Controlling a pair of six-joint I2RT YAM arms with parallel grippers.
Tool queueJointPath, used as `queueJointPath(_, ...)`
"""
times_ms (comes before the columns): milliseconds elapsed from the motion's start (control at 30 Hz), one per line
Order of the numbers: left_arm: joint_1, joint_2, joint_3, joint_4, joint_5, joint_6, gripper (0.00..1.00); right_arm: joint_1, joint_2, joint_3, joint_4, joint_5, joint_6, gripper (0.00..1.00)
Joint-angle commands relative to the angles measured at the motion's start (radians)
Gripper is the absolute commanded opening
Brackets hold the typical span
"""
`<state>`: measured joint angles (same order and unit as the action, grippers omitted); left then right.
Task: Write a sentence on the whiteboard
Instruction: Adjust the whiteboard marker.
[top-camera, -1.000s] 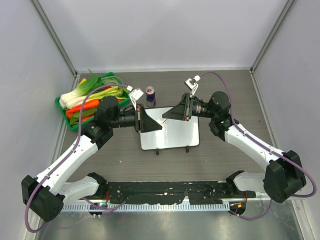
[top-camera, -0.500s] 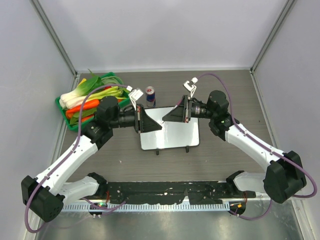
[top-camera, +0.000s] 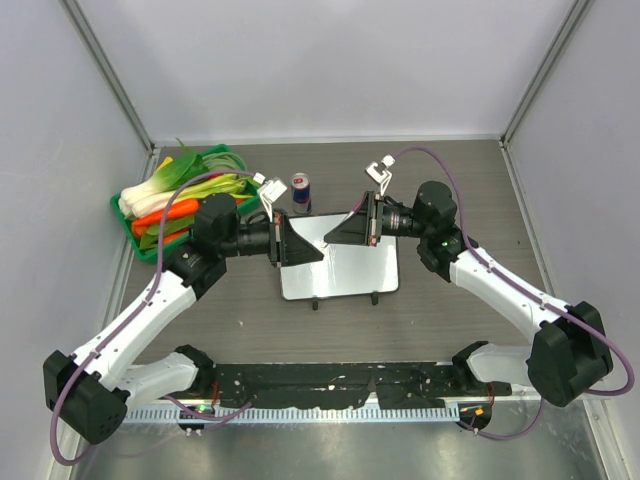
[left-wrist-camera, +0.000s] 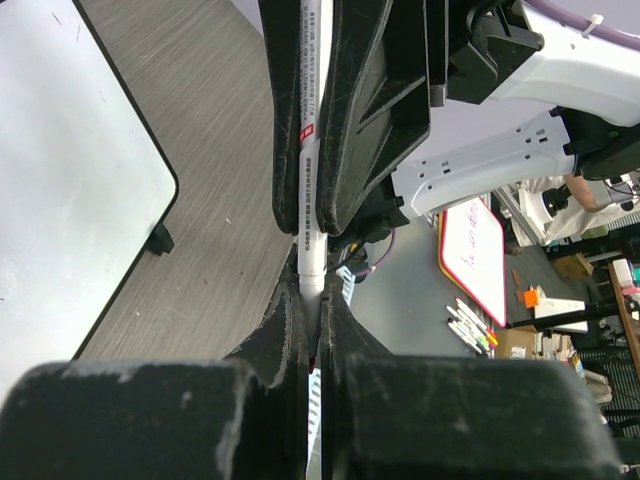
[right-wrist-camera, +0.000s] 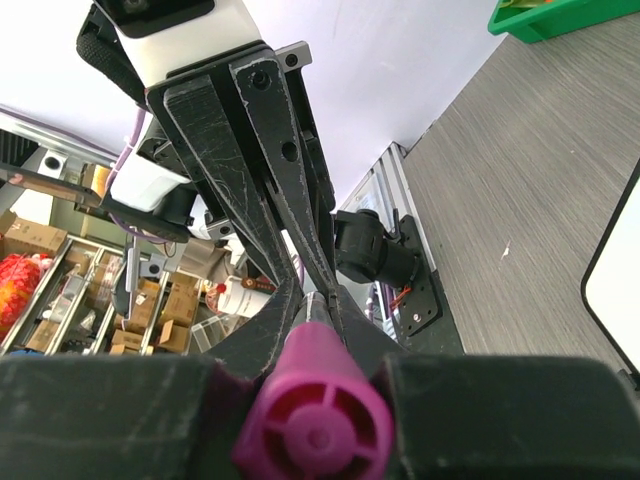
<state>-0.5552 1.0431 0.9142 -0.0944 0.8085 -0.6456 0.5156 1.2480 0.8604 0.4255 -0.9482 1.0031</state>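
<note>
The whiteboard (top-camera: 340, 272) lies flat mid-table, also seen in the left wrist view (left-wrist-camera: 60, 180) and at the right wrist view's edge (right-wrist-camera: 622, 290). Its white face shows no sentence. Above its far-left part the two grippers meet tip to tip. My left gripper (top-camera: 320, 256) (left-wrist-camera: 311, 300) is shut on the white barrel of a marker (left-wrist-camera: 311, 180). My right gripper (top-camera: 329, 238) (right-wrist-camera: 318, 300) is shut on the same marker's other end, where the magenta cap (right-wrist-camera: 315, 420) sits between its fingers.
A green tray (top-camera: 222, 154) of vegetables stands at the back left, close to my left arm. A small can (top-camera: 300, 189) stands just behind the whiteboard. Grey walls close in the table on three sides.
My right gripper has closed onto the marker's capped end. The left arm has not moved and still holds the barrel.
</note>
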Motion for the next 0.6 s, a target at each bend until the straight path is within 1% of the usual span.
queueJointPath(0, 0.001, -0.015, 0.003, 0.047, 0.031, 0.009, 0.00, 0.004, -0.027, 0.023, 0.039, -0.011, -0.001, 0.01)
queueJointPath(133, 0.000, -0.023, 0.000, 0.036, 0.018, 0.017, 0.00, 0.004, -0.038, 0.014, 0.021, -0.001, -0.020, 0.01)
queueJointPath(167, 0.000, -0.023, 0.000, 0.035, 0.018, 0.017, 0.03, 0.003, -0.042, 0.015, 0.013, 0.008, -0.027, 0.01)
queueJointPath(200, 0.000, -0.025, 0.003, 0.027, 0.017, 0.017, 0.12, 0.004, -0.044, 0.015, -0.008, 0.012, -0.040, 0.01)
queueJointPath(300, -0.002, -0.032, 0.003, 0.013, 0.005, 0.014, 0.52, 0.003, -0.050, 0.025, -0.089, 0.048, -0.095, 0.01)
queueJointPath(367, 0.000, -0.041, 0.000, -0.005, -0.026, 0.009, 0.73, 0.004, -0.062, 0.025, -0.152, 0.080, -0.136, 0.01)
queueJointPath(433, 0.001, -0.054, -0.011, -0.025, -0.055, 0.000, 0.85, 0.004, -0.077, 0.022, -0.220, 0.124, -0.182, 0.01)
queueJointPath(500, 0.000, -0.072, -0.017, -0.060, -0.121, -0.011, 0.93, 0.004, -0.105, 0.014, -0.281, 0.184, -0.225, 0.01)
queueJointPath(567, 0.001, -0.093, -0.027, -0.126, -0.187, -0.020, 0.96, 0.004, -0.136, 0.002, -0.349, 0.244, -0.283, 0.01)
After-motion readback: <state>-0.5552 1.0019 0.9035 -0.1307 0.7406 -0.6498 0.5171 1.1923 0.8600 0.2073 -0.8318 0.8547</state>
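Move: The right hand holds the marker, with the whiteboard's middle lying about 7 cm ahead, 2 cm to its right and some 28 cm below. The soda can stands roughly 20 cm ahead, 8 cm left and 24 cm below. For the left hand, shut on the writing end, the marker's middle is some 5 cm right and 3 cm ahead, near its own height; the whiteboard's middle is about 10 cm ahead, 7 cm right and 28 cm below. The left fingers let go of the marker's writing end, spreading nearly fully open while that hand all but stays in place. As they part, the right hand, still pinching the marker, starts to sink about 2.5 cm towards the whiteboard, easing about 1 cm forward and slightly right, with a small clockwise turn and roll of the wrist. ##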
